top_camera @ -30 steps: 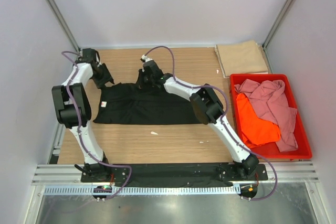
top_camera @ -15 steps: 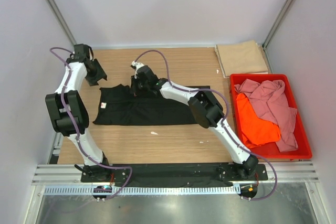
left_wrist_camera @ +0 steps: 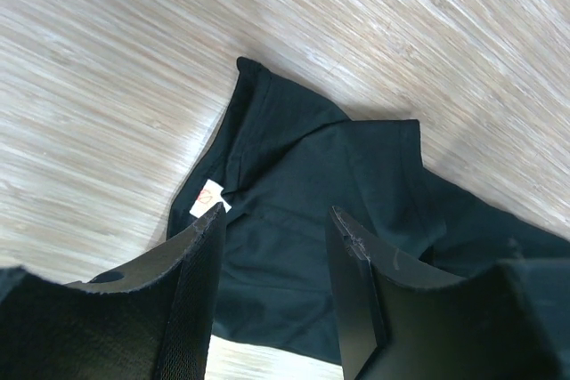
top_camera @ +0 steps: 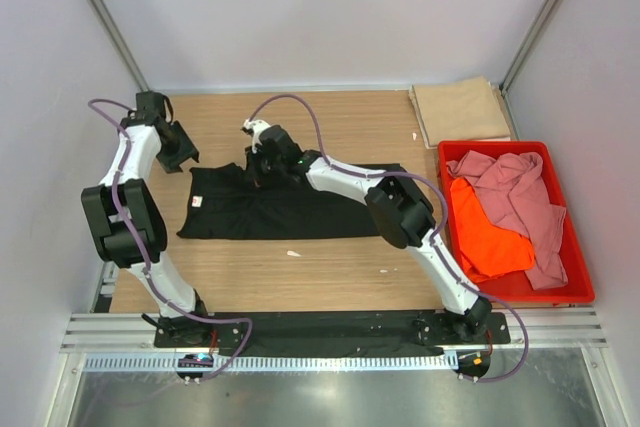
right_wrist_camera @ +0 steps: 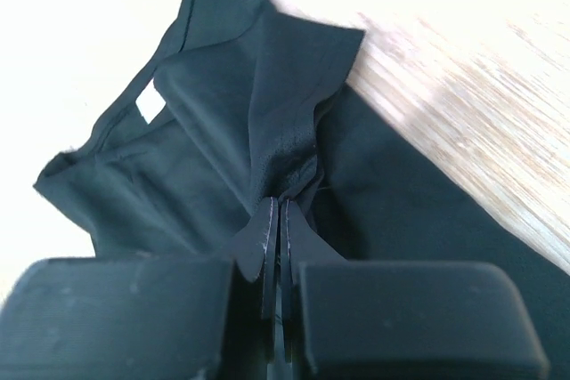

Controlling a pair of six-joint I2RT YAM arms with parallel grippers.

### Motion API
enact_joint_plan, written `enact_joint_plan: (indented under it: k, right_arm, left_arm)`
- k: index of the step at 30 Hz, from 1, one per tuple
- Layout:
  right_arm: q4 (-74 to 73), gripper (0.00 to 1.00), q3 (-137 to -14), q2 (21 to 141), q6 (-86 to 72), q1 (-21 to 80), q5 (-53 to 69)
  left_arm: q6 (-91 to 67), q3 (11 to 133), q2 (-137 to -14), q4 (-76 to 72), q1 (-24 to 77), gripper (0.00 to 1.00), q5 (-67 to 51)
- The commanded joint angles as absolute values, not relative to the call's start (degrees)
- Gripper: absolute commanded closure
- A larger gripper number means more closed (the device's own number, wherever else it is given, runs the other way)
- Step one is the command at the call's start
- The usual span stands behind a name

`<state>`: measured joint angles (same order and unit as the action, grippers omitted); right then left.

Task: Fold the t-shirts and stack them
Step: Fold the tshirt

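Observation:
A black t-shirt [top_camera: 280, 205] lies folded into a long strip across the middle of the table. My right gripper [top_camera: 258, 169] is shut on a pinch of its cloth near the upper left corner; in the right wrist view the gripper [right_wrist_camera: 275, 205] holds a raised fold of the shirt [right_wrist_camera: 214, 131]. My left gripper [top_camera: 178, 159] is open and empty, above the table just left of the shirt's corner. The left wrist view shows the gripper [left_wrist_camera: 276, 220] over the shirt [left_wrist_camera: 303, 202] with its white label. A tan t-shirt [top_camera: 460, 111] lies folded at the back right. Pink [top_camera: 515, 192] and orange [top_camera: 485, 237] t-shirts lie crumpled in the crate.
A red plastic crate [top_camera: 580, 277] stands at the right edge of the table. Small white scraps [top_camera: 293, 253] lie on the wood in front of the black shirt. Grey walls and metal posts close in the table at the back and sides.
My right gripper has pulled the shirt's upper left part leftward and slightly toward the front. My left gripper rose and moved a little to the left.

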<state>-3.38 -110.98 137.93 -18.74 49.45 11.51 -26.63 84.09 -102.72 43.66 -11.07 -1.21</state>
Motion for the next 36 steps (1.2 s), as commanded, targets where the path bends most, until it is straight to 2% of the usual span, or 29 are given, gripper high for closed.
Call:
enact_joint_plan:
  k: [1, 7, 15, 23, 36]
  right_arm:
    - [-1.14, 0.99, -109.34, 132.72, -14.86, 51.06, 14.32]
    - [-2.46, 0.99, -106.08, 131.75, -10.82, 52.82, 18.98]
    - [-5.89, 0.99, -104.42, 131.22, -6.59, 55.37, 18.28]
    - [-3.52, 0.99, -100.11, 128.59, -5.89, 55.55, 16.0]
    - [-3.25, 0.99, -99.76, 128.23, -5.89, 55.72, 15.29]
  left_arm:
    - [-27.16, 84.11, -100.11, 44.38, -11.78, 0.5, -0.35]
    - [-27.42, 83.94, -99.49, 45.53, -11.78, 0.5, -0.35]
    - [-26.63, 81.04, -98.26, 45.53, -11.86, 0.5, -1.58]
    - [-26.89, 76.64, -98.52, 41.4, -11.87, 0.52, -14.22]
    - [-28.74, 74.88, -103.53, 40.08, -11.78, 0.51, -18.37]
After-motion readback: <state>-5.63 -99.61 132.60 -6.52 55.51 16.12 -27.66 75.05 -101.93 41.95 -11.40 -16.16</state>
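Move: Behind the right hand by about 12 cm and some 6 cm lower lies the t-shirt's near edge, the way its pinched flap is taken. The white tag is about 15 cm to this hand's left and 1 cm back; a paper scrap lies 14 cm back and 8 cm right. From the half-open left hand, the flap is roughly 9 cm right, 2 cm ahead and 8 cm below. The shirt's far-left corner is some 5 cm ahead and 2 cm left. Keeping its shut fingers on the black flap, the right hand draws it back about 9 cm over the t-shirt towards the near edge, sinking some 4 cm at first and turning about 15 degrees counter-clockwise, then all but stops. The left hand, still half open, eases back, then swings right about 5 cm and down 3 over the shirt towards the flap, its fingertips tilting to the right. ##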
